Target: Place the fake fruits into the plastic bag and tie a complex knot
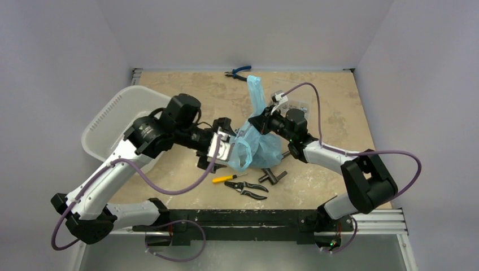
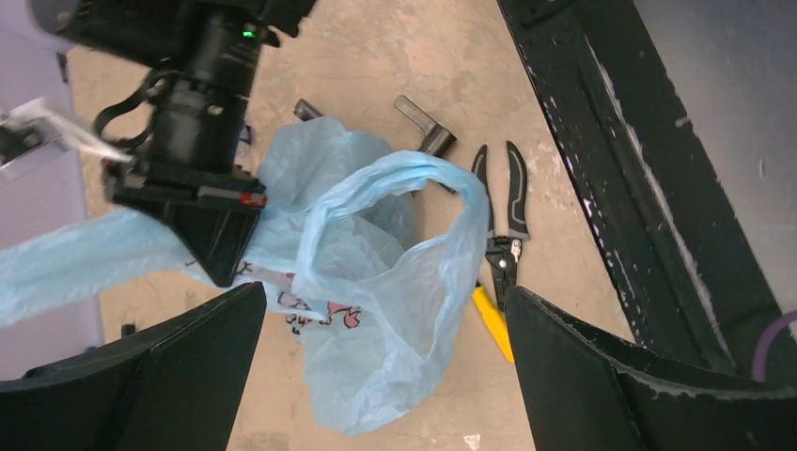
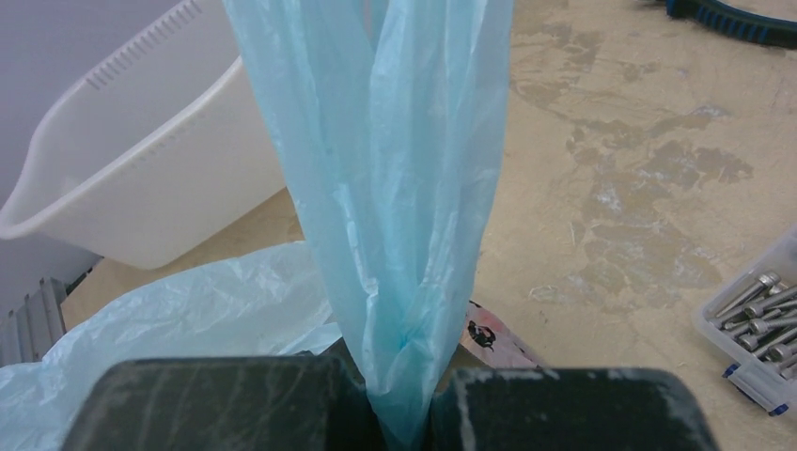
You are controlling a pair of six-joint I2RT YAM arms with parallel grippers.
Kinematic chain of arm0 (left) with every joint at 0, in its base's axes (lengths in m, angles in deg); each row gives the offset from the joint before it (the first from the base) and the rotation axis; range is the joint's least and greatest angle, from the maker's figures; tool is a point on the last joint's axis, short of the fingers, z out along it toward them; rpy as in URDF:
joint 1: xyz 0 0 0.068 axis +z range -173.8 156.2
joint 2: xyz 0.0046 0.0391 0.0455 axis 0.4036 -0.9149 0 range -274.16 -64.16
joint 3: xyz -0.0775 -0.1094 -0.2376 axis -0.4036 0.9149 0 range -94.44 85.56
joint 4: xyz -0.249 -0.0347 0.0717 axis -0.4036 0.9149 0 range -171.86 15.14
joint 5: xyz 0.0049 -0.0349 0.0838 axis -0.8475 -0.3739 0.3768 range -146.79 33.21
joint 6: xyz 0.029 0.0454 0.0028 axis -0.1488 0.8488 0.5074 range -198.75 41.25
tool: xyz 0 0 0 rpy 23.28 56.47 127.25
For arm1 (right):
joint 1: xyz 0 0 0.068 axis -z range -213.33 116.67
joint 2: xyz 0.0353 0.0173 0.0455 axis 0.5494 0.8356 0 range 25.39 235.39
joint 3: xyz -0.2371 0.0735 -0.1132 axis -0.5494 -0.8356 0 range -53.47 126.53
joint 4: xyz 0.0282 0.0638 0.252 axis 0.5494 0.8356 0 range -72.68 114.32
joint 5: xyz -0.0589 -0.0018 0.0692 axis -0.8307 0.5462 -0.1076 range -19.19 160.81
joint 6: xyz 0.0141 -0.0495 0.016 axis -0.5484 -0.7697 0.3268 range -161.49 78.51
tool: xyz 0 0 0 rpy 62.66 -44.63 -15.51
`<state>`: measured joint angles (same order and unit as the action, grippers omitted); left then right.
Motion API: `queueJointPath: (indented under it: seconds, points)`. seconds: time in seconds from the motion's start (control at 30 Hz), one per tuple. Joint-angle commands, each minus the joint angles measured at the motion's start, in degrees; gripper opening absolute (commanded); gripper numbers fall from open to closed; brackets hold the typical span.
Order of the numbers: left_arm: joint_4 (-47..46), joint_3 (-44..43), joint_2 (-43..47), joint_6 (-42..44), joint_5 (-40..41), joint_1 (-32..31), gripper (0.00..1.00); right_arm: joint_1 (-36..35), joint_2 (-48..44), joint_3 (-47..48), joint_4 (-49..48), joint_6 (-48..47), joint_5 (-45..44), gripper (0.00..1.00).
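Note:
The light-blue plastic bag (image 1: 261,145) hangs bunched between the two arms over the middle of the table. My right gripper (image 3: 404,406) is shut on a gathered strip of the bag (image 3: 395,188), which stretches away from the jaws toward the back. In the left wrist view the right gripper (image 2: 222,254) pinches the film beside the pink print. My left gripper (image 2: 383,295) is open wide. A loose loop of the plastic bag (image 2: 414,282) hangs between its fingers, apart from both. The fake fruits and the knot are out of view.
A white perforated tub (image 1: 113,121) leans at the left. Black pliers (image 2: 500,216) and a yellow-handled tool (image 1: 221,179) lie near the front, with a dark T-shaped metal piece (image 1: 273,176) beside them. Blue pliers (image 1: 237,72) lie at the back. A clear box of screws (image 3: 761,338) sits right.

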<state>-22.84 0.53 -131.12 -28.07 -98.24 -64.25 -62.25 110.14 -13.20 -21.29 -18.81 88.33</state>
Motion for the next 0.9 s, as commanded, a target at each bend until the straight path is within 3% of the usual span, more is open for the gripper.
queueJointPath:
  seconds: [0.0, 0.1, 0.3, 0.6, 0.83, 0.87]
  points:
    - [-3.6, 5.4, 0.3, 11.9, 9.8, -7.7, 1.00, -0.2, -0.7, 1.9, 1.5, -2.0, 0.8, 0.00]
    - [-9.1, 7.4, 0.0, 13.1, 13.9, -11.8, 1.00, -0.2, -1.0, 1.4, 1.7, -2.2, 1.1, 0.00]
    - [-9.0, 5.5, -3.4, 10.5, 16.0, -17.3, 1.00, -0.2, -2.0, 0.7, 1.6, -2.4, 0.5, 0.00]
    - [-15.5, 9.1, -6.8, 4.2, 20.0, -18.4, 1.00, -0.5, -3.4, -0.8, 1.2, -3.6, 1.5, 0.00]
    - [-12.9, 9.0, -10.4, 4.5, 20.2, -18.2, 1.00, -0.8, -3.6, -1.5, 1.6, -6.0, 1.6, 0.00]
    - [-11.3, 8.7, -10.6, 5.0, 19.6, -17.9, 0.91, -0.8, -3.7, -1.5, 1.7, -6.4, 1.6, 0.00]
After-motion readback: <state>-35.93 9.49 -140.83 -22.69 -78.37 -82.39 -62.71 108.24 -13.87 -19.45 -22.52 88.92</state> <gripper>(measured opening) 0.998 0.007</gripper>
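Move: The bag's free handle loop hangs off the left hand's open fingers, about 9 cm to its right, 3 cm ahead and roughly 11 cm below. The bag neck, clamped in the right gripper, is some 20 cm ahead of the left hand and 17 cm to its right, 14 cm lower. On the table about 32 cm below it, the yellow screwdriver lies 7 cm right and 3 cm ahead, the pruners 14 cm right and 2 cm back. From the right hand the loop is about 17 cm back, 9 cm left and 2 cm higher. With its fingers kept wide open, the left hand sinks about 9 cm and travels some 7 cm to its right, dropping fast at first, with a slight dip back that it makes good again, to bring the handle loop into its gap while the wrist turns some 20 degrees and tips the fingertips further down. The right hand stays almost in place with its fingers shut, keeping its pinch on the gathered bag neck so that the loop stays there to be reached. ##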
